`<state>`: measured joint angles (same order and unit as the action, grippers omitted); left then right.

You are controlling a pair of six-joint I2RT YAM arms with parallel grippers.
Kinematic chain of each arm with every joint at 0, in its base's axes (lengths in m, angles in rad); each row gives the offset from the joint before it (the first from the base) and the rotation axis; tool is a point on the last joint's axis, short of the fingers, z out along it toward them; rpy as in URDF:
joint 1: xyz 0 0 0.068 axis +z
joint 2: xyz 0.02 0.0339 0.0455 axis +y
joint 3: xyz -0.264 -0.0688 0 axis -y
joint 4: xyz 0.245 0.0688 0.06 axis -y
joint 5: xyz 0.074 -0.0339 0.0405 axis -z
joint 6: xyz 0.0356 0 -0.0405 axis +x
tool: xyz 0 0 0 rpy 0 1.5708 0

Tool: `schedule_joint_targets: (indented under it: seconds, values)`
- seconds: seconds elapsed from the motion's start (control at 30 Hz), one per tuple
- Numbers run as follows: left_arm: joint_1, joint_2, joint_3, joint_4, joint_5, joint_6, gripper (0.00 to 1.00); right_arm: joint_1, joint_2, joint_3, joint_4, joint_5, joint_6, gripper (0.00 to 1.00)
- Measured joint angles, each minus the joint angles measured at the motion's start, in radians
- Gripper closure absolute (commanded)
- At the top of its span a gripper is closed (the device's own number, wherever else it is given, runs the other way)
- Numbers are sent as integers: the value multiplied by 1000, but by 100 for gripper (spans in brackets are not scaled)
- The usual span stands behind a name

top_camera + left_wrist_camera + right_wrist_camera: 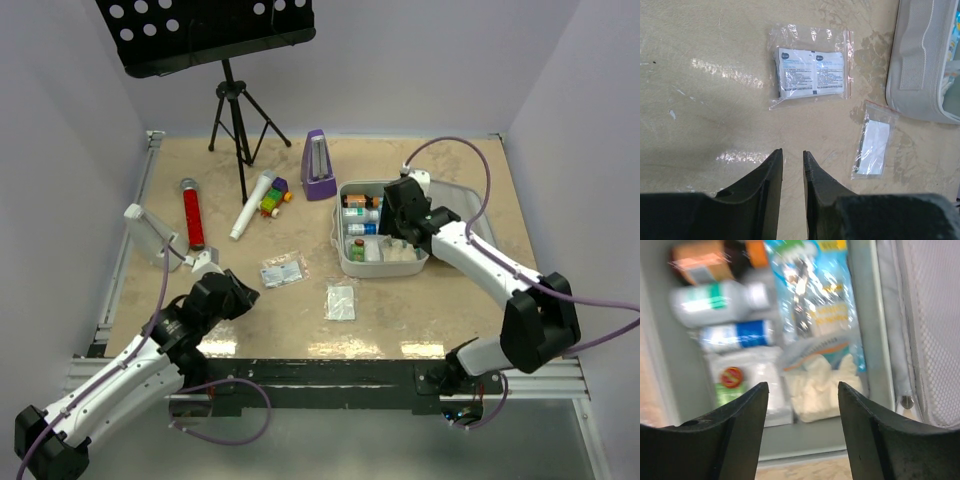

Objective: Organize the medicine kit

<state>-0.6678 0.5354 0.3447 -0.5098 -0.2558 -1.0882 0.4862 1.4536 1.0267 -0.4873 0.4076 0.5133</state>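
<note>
The medicine kit (385, 272) lies open right of centre, its white lid (470, 210) folded back to the right. Inside it are bottles (715, 300), a blue bag (812, 300) and white gauze (815, 390). My right gripper (400, 236) hovers over the kit's near part, jaws open and empty (803, 385). A zip bag of wipe packets (282, 271) (811, 67) and a small clear bag with a white pad (341, 301) (874, 146) lie on the table, the first left of the kit (920, 65) and the second in front of its near left corner. My left gripper (243, 300) (792, 152) sits short of them, with a narrow gap and nothing between its fingers.
A purple metronome (319, 165) stands just behind the kit's left corner. A music stand's tripod (235, 110) is at the back. A red tube (192, 212), a white stick-shaped item (252, 205), a coloured toy (273, 200) and a white block (145, 232) lie at the left.
</note>
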Motion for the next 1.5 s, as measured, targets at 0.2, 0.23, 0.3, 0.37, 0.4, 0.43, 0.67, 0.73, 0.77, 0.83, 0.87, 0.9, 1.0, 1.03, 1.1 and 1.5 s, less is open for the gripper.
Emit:
schedule_joint_targets:
  seconds: [0.2,0.23,0.3,0.37,0.4,0.43,0.67,0.73,0.77,0.83,0.87,0.9,1.0,1.03,1.1,1.5]
  values:
    - [0,-8,0,-3,-6,-1,73,182,-66,158,26,22,5,40]
    - [0,-13,0,-6,-10,-1,73,245,-61,181,42,22,6,41]
    - [0,-23,0,-14,-19,-1,73,355,-31,219,74,17,8,42]
    - [0,-39,2,-32,-32,-2,73,457,40,257,109,14,10,43]
    - [0,-50,3,-41,-40,-4,73,497,89,273,126,11,10,43]
    - [0,-63,6,-53,-47,-5,73,529,142,286,140,10,9,43]
    - [0,-138,20,-103,-88,-25,73,616,492,358,161,9,9,43]
    - [0,-140,20,-110,-90,-28,73,617,555,383,152,12,9,43]
    - [0,-139,20,-111,-90,-28,73,615,577,399,150,13,9,43]
    - [0,-135,20,-112,-92,-28,73,613,613,433,149,20,9,43]
    - [0,-132,20,-112,-93,-28,73,613,630,454,149,23,9,43]
    - [0,-128,20,-113,-93,-28,73,613,637,464,151,26,10,43]
    - [0,-124,20,-113,-94,-27,73,613,641,470,151,28,10,45]
    - [0,-124,20,-113,-94,-27,73,613,642,470,151,28,11,47]
    - [0,-124,20,-113,-95,-27,73,613,649,471,152,28,12,54]
    - [0,-124,20,-113,-97,-27,73,603,623,386,268,9,63,98]
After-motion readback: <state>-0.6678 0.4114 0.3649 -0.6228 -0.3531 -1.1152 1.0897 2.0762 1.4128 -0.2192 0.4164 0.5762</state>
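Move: Some 30 cm to the right hand's left and 6 cm back, about 9 cm lower, the clear bag of wipe sachets lies flat on the table. The smaller clear bag is 14 cm right of it and 8 cm nearer the base; the open kit box, its middle about 4 cm ahead and 4 cm left of the right hand, sits under that hand. From the left hand the sachet bag is roughly 9 cm ahead, 7 cm right, 6 cm down. Swinging in an arc away from the kit box, the empty right hand first rises about 11 cm, goes some 30 cm left and slightly back, then sinks onto the sachet bag, turning about 35 degrees counter-clockwise. Once down, its fingers close from well open to nearly shut, pinching the bag near its middle. The left hand shifts 2 cm left and slightly up, away from the bag. ##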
